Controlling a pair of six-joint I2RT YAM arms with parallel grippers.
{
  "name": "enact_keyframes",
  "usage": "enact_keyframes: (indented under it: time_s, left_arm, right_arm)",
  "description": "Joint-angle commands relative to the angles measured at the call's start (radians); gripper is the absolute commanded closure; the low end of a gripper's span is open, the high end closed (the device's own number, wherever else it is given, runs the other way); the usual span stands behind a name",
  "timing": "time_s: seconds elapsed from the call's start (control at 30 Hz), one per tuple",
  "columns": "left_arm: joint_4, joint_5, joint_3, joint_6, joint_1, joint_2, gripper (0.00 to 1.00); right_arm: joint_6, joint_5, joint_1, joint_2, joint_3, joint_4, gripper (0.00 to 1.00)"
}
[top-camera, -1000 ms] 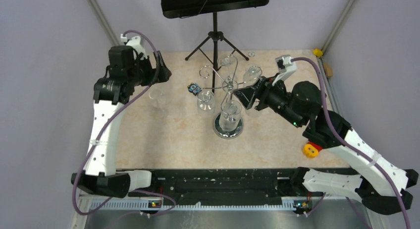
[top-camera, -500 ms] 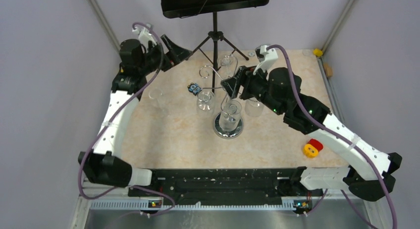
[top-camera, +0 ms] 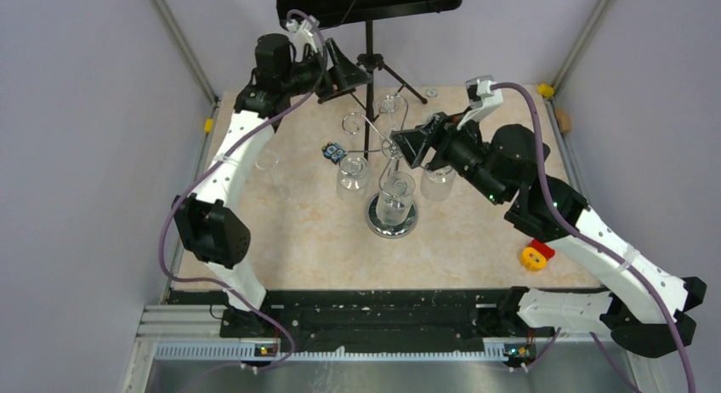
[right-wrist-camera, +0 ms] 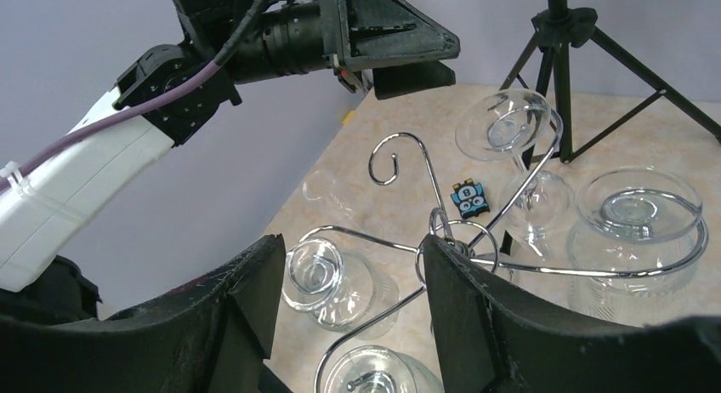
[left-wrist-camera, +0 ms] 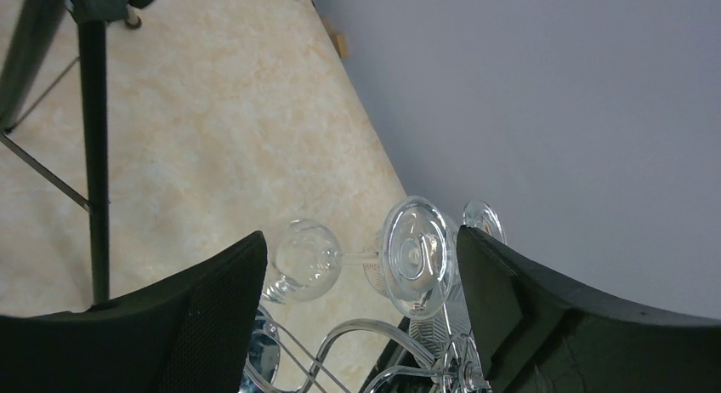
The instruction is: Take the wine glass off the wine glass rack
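The chrome wine glass rack (top-camera: 392,216) stands mid-table, with wine glasses hanging upside down from its curled arms (top-camera: 351,176) (top-camera: 396,193) (top-camera: 437,182). My left gripper (top-camera: 357,74) hovers high behind the rack, open. In the left wrist view, one hanging wine glass, its foot (left-wrist-camera: 414,257) toward the camera, lies beyond the gap of the gripper (left-wrist-camera: 361,244), apart from both fingers. My right gripper (top-camera: 401,145) sits open beside the rack's top hub (right-wrist-camera: 451,236). In the right wrist view a hanging glass (right-wrist-camera: 327,278) shows beyond the gap of the gripper (right-wrist-camera: 353,248), untouched.
A black tripod music stand (top-camera: 368,61) rises right behind the rack, close to my left gripper. One clear glass (top-camera: 268,163) rests on the table at the left. A small blue-black tag (top-camera: 333,151) lies near the rack, and a yellow-red object (top-camera: 534,255) sits front right.
My left arm has swung from the table's left side up and back to the rack's far side, its jaws narrowing slightly. My right gripper shifted a little by the rack top.
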Motion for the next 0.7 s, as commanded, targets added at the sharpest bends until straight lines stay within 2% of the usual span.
enact_keyframes:
  time_s: [0.0, 0.1, 0.27, 0.33, 0.67]
  left_arm:
    - [-0.009, 0.028, 0.018, 0.027, -0.040, 0.002, 0.15]
    - [-0.004, 0.022, 0.003, 0.031, -0.064, -0.002, 0.17]
    - [0.004, 0.035, -0.005, 0.017, -0.082, 0.012, 0.35]
    - [-0.004, 0.024, -0.007, 0.021, -0.085, 0.012, 0.38]
    - [0.007, 0.083, -0.027, 0.025, -0.102, 0.006, 0.41]
  right_arm:
    - [-0.009, 0.009, -0.003, -0.036, -0.031, 0.055, 0.38]
    - [-0.012, 0.011, -0.003, -0.044, -0.044, 0.067, 0.38]
    - [-0.015, 0.010, -0.004, -0.049, -0.047, 0.065, 0.38]
    - [-0.013, 0.010, -0.004, -0.053, -0.053, 0.064, 0.38]
    - [0.006, 0.028, -0.003, -0.075, -0.085, 0.080, 0.41]
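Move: The wine glass on the rack's far arm hangs foot up. Its middle is about 6 cm right of the left hand, 4 cm back and 11 cm below, its foot only slightly lower than the fingers. The rear-right glass hangs about 12 cm right of it and 4 cm nearer; the empty ring is 9 cm left of it and 5 cm nearer. From the right hand, the far glass lies 13 cm ahead, level sideways and 13 cm below. Bring the left gripper about 5 cm to the right and back, sinking some 2 cm, towards the upturned foot of the far glass, with the wrist swinging only about 5 degrees clockwise. On the way, narrow the fingers to little more than half open so that they come up to the foot's rim, one above and one below; don't close on it yet. ##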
